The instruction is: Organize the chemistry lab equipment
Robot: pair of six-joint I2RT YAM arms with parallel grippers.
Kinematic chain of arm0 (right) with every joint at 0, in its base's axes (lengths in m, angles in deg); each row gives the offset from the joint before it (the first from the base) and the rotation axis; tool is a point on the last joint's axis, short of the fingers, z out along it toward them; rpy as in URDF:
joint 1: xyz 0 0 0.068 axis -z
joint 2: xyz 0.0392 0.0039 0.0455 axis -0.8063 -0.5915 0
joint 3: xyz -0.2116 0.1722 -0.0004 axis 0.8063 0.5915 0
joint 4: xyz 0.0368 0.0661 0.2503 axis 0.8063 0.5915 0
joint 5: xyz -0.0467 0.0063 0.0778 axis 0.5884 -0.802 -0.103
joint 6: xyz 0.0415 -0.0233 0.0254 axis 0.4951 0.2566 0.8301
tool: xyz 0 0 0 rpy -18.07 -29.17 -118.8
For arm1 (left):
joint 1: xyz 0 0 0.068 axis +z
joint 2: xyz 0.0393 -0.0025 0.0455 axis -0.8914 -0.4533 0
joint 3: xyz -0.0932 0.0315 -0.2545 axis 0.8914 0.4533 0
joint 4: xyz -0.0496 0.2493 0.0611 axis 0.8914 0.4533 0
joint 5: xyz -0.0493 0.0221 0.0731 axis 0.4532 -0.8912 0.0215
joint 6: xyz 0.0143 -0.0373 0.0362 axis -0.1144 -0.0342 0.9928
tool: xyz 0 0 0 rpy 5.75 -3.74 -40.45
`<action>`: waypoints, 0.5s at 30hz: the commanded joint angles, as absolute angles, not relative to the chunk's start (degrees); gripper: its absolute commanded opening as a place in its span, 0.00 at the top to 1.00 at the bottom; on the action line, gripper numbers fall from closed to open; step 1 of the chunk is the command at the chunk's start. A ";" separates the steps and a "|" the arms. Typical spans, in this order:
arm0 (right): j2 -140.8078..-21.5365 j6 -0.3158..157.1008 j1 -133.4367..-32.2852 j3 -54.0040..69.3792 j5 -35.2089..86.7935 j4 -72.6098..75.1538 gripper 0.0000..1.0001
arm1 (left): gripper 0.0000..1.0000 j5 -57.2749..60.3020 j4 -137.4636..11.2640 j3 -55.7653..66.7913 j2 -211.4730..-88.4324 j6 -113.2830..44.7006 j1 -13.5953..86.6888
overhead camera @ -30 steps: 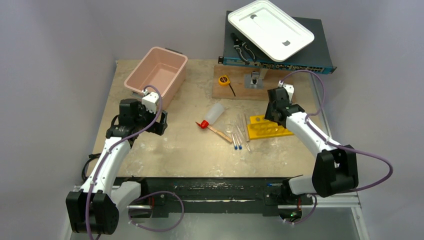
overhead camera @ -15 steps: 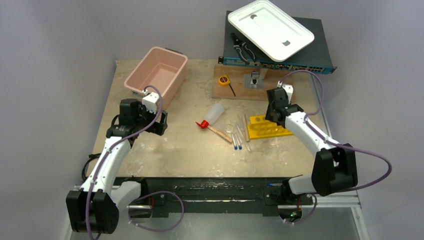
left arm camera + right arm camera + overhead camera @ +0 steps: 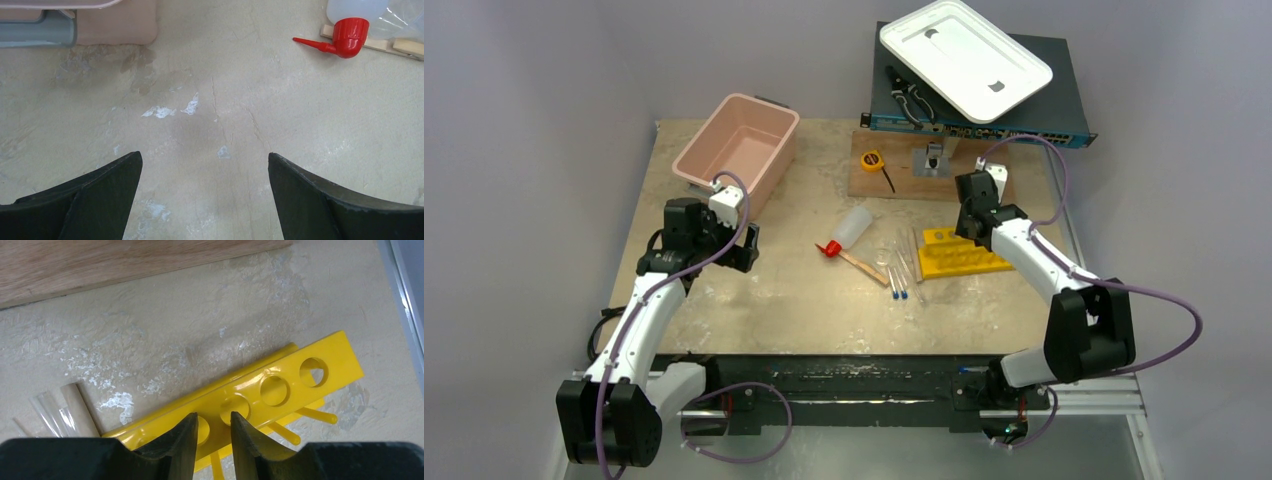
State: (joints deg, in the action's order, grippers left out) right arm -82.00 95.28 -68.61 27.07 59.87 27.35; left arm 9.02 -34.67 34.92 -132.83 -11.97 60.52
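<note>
The yellow holed rack lies right of centre. My right gripper is at its far edge; in the right wrist view its jaws are nearly closed, still closing over the rack between two holes. The translucent squeeze bottle with red nozzle lies on its side at centre, over wooden sticks. Clear tubes with blue tips lie between bottle and rack. My left gripper is open and empty over bare table, left of the bottle.
A pink bin stands at the far left. A wooden board, the yellow tape measure, a dark rack unit with pliers and a white tray are at the back.
My right gripper has shifted slightly towards the far side at the rack. The left arm has not moved.
</note>
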 commanded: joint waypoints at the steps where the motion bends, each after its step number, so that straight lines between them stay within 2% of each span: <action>1: -83.07 96.37 -68.14 27.19 60.42 27.25 0.70 | 0.04 9.25 -34.59 33.21 -132.91 -10.81 60.94; 4: -81.46 99.65 -68.13 28.22 62.55 28.61 0.75 | 0.04 9.47 -34.63 33.08 -133.14 -10.83 60.96; 8: -77.83 106.00 -68.15 31.03 67.72 31.20 0.89 | 0.04 9.91 -34.45 32.75 -133.43 -11.02 60.98; 15: -71.12 115.97 -68.30 36.07 69.29 32.83 0.99 | 0.04 10.85 -34.38 32.51 -133.69 -11.85 60.94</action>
State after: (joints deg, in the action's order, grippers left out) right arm -73.91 107.61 -68.39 33.80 66.64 29.50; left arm 9.48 -34.10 34.90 -133.59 -11.60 60.52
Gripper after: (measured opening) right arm 0.044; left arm 0.965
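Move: Just under the right fingertips, at the level of its top plate, sits the yellow tube rack; its middle lies about 2 cm to the right of that hand and 3 cm below. The wooden stick lies roughly 10 cm left and level with the hand, the blue-capped tubes some 14 cm left and 5 cm back, all about 6 cm below. From the left hand the rack is about 46 cm right, roughly level, 7 cm lower. Pausing briefly over the rack, the right hand then draws back about 3 cm and right about 2 cm at nearly constant height, twisting clockwise some 15 degrees. The part-open fingers close almost fully above the web between two holes, still against the top plate, and drag the rack along towards the robot and to the right. ##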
